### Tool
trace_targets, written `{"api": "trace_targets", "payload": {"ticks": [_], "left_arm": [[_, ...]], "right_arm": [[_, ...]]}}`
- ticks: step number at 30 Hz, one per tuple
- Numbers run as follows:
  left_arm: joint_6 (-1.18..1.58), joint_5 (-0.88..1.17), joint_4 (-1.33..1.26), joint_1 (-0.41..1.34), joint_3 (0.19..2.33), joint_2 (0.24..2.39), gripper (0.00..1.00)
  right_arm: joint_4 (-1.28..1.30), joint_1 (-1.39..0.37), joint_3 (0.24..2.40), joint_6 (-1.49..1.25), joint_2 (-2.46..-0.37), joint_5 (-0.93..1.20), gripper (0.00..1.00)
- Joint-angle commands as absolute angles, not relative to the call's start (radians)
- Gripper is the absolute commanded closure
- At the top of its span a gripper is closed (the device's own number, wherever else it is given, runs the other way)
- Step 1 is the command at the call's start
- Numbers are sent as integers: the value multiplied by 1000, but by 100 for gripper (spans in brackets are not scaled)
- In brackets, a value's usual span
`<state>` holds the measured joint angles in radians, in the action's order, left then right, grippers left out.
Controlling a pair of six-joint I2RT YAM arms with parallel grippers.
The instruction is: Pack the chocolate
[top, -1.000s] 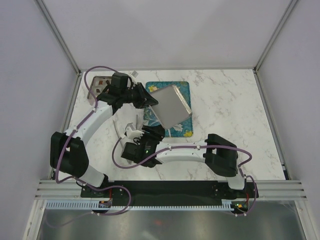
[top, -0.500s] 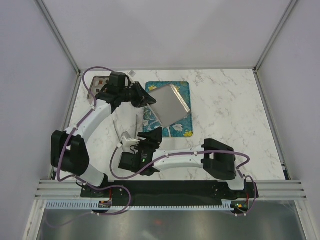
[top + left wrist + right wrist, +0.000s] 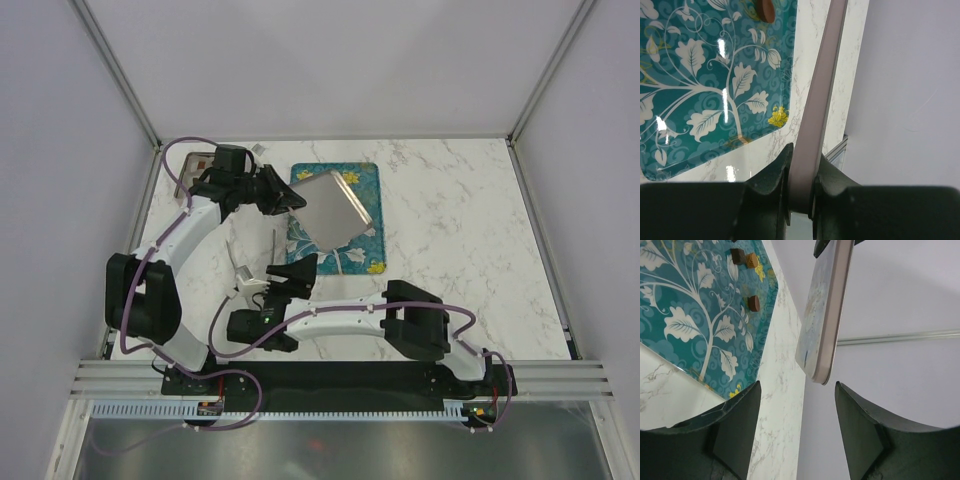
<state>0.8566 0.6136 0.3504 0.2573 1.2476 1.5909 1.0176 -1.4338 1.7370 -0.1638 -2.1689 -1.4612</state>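
Observation:
Three small brown chocolate pieces (image 3: 754,303) lie on the teal floral tray (image 3: 685,315); another brown piece (image 3: 765,9) shows at the tray's far end. My left gripper (image 3: 802,155) is shut on the edge of a flat metal lid (image 3: 820,90) and holds it tilted above the tray (image 3: 372,180). From above, that lid (image 3: 332,208) hides much of the tray. My right gripper (image 3: 797,385) stands open with nothing between its fingers. It is just short of the lid's lower corner (image 3: 822,320), near the tray's front left edge (image 3: 297,268).
A small clear box (image 3: 196,163) sits at the back left, behind the left wrist. Thin metal tongs (image 3: 236,262) lie on the marble table (image 3: 460,230), left of the right gripper. Grey walls close in the table on three sides.
The right arm has drawn back toward the near left and its jaws have spread wider. The left gripper has shifted the lid slightly left and tipped it more upright.

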Motion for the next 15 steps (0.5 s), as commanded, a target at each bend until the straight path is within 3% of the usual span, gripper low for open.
{"api": "trace_targets", "payload": {"ticks": [1, 10, 15], "left_arm": [[884, 654, 339, 245, 1276, 1589, 98], [896, 669, 341, 247, 1259, 1577, 98], [913, 696, 322, 250, 1240, 1557, 98]], "right_arm": [[1084, -1404, 1775, -209, -2163, -1538, 31], [1057, -1301, 1772, -187, -2169, -1542, 32], [913, -1278, 1769, -49, -2168, -1522, 32]]}}
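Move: The lid, already gripped by the left hand at its left edge, has its middle about 11 cm ahead of the right hand and 5 cm to its right, at about the same height. From the left hand that middle lies some 7 cm to the right, 1 cm back and 3 cm lower. The patterned board's middle lies about 10 cm ahead of the right hand, 6 cm to its right and 15 cm below. The lid's near left corner comes in between the right hand's still-open fingers, though whether they touch it can't be made out. That hand slides level, about 5 cm forward and 4 cm to the right, turning some 10 degrees clockwise. The left hand stays put and keeps its pinch on the lid's left edge. ##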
